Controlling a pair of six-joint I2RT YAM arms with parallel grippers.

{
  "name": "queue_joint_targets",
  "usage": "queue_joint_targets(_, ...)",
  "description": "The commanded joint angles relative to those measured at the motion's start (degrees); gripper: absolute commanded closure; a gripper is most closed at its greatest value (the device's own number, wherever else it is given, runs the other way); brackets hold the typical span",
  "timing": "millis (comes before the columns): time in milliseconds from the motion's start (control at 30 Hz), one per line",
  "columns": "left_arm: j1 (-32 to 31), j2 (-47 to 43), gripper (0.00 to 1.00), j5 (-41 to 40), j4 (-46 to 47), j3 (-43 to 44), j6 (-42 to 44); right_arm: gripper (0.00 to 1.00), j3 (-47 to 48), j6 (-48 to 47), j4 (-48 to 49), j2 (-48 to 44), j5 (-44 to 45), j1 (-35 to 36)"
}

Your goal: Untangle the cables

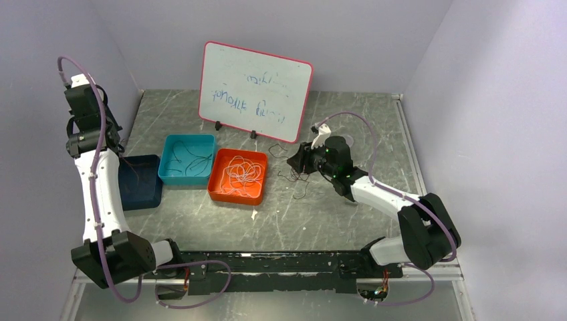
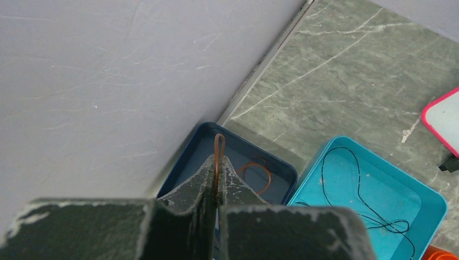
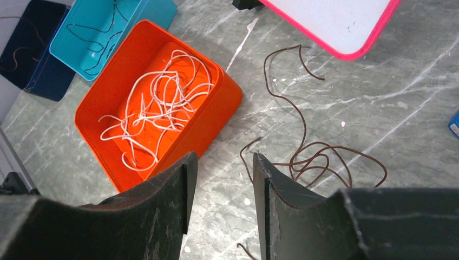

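My left gripper [image 2: 217, 162] hangs over the dark blue tray [image 2: 189, 157] and is shut on a reddish-brown cable [image 2: 218, 142], whose loop pokes out above the fingertips. More of that cable [image 2: 258, 169] curls inside the tray. My right gripper [image 3: 222, 162] is open, low over the table, with bare table between its fingers. A tangled dark brown cable [image 3: 319, 160] lies just right of it, one strand running along the right finger. White cables [image 3: 157, 103] fill the orange tray [image 3: 222, 108]. Thin black cables [image 2: 373, 214] lie in the teal tray [image 2: 427, 197].
A pink-framed whiteboard [image 1: 257, 90] stands at the back, close behind the brown cable [image 1: 294, 177]. The three trays sit side by side at left centre, the dark blue one [image 1: 144, 180] against the left wall. A small blue object [image 3: 454, 123] shows at the right edge.
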Motion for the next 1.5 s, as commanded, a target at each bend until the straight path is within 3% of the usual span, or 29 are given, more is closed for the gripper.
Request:
queue_joint_targets(0, 0.44, 0.47, 0.93, 0.59, 3.08, -1.38, 0.6, 0.54, 0.87, -0.08, 0.49, -0.39, 0.15, 0.28)
queue_joint_targets(100, 0.44, 1.41, 0.93, -3.09, 2.26, -2.21, -0.51, 0.54, 0.9, -0.09, 0.57, -0.39, -0.01, 0.28)
queue_joint_targets(233, 0.46, 4.33, 0.93, -16.09, -2.05, -2.63, -6.01, 0.54, 0.86, -0.02, 0.79, -0.34, -0.14, 0.28)
queue_joint_targets(433, 0.43, 2.86, 0.93, -15.74, -2.2, -10.66, -12.31, 0.53, 0.82, 0.06, 1.01, -0.21, -0.27, 0.27)
queue_joint_targets(967, 1.37, 7.69, 0.93, -8.14, 5.04, -22.71, -30.0, 0.53, 0.21, -0.08, 1.31, -1.02, -0.26, 0.34)
queue_joint_targets(1467, 1.63, 20.0, 0.93, 10.25, 13.27, -24.77, -27.98, 0.52, -0.36, -1.24, 1.02, -2.35, 1.24, 0.36)
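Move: The left gripper already pinches the reddish-brown cable, which hangs down from it. The dark blue box lies almost straight below, its middle about 28 cm down and 1 cm back. The teal box's middle is some 18 cm to the right and 6 cm farther out than the gripper, and the orange box about 34 cm to the right and 1 cm out. From the right gripper the dark blue box is about 50 cm left, level fore and aft, and 10 cm below. Lower the left gripper about 26 cm into the dark blue box, fingers kept shut on the reddish-brown cable. Drift left and then back roughly 5 cm on the way, then ease forward again and to the right as it sinks, turning the fingers some 30 degrees steeper towards straight down, with a counter-clockwise turn. ##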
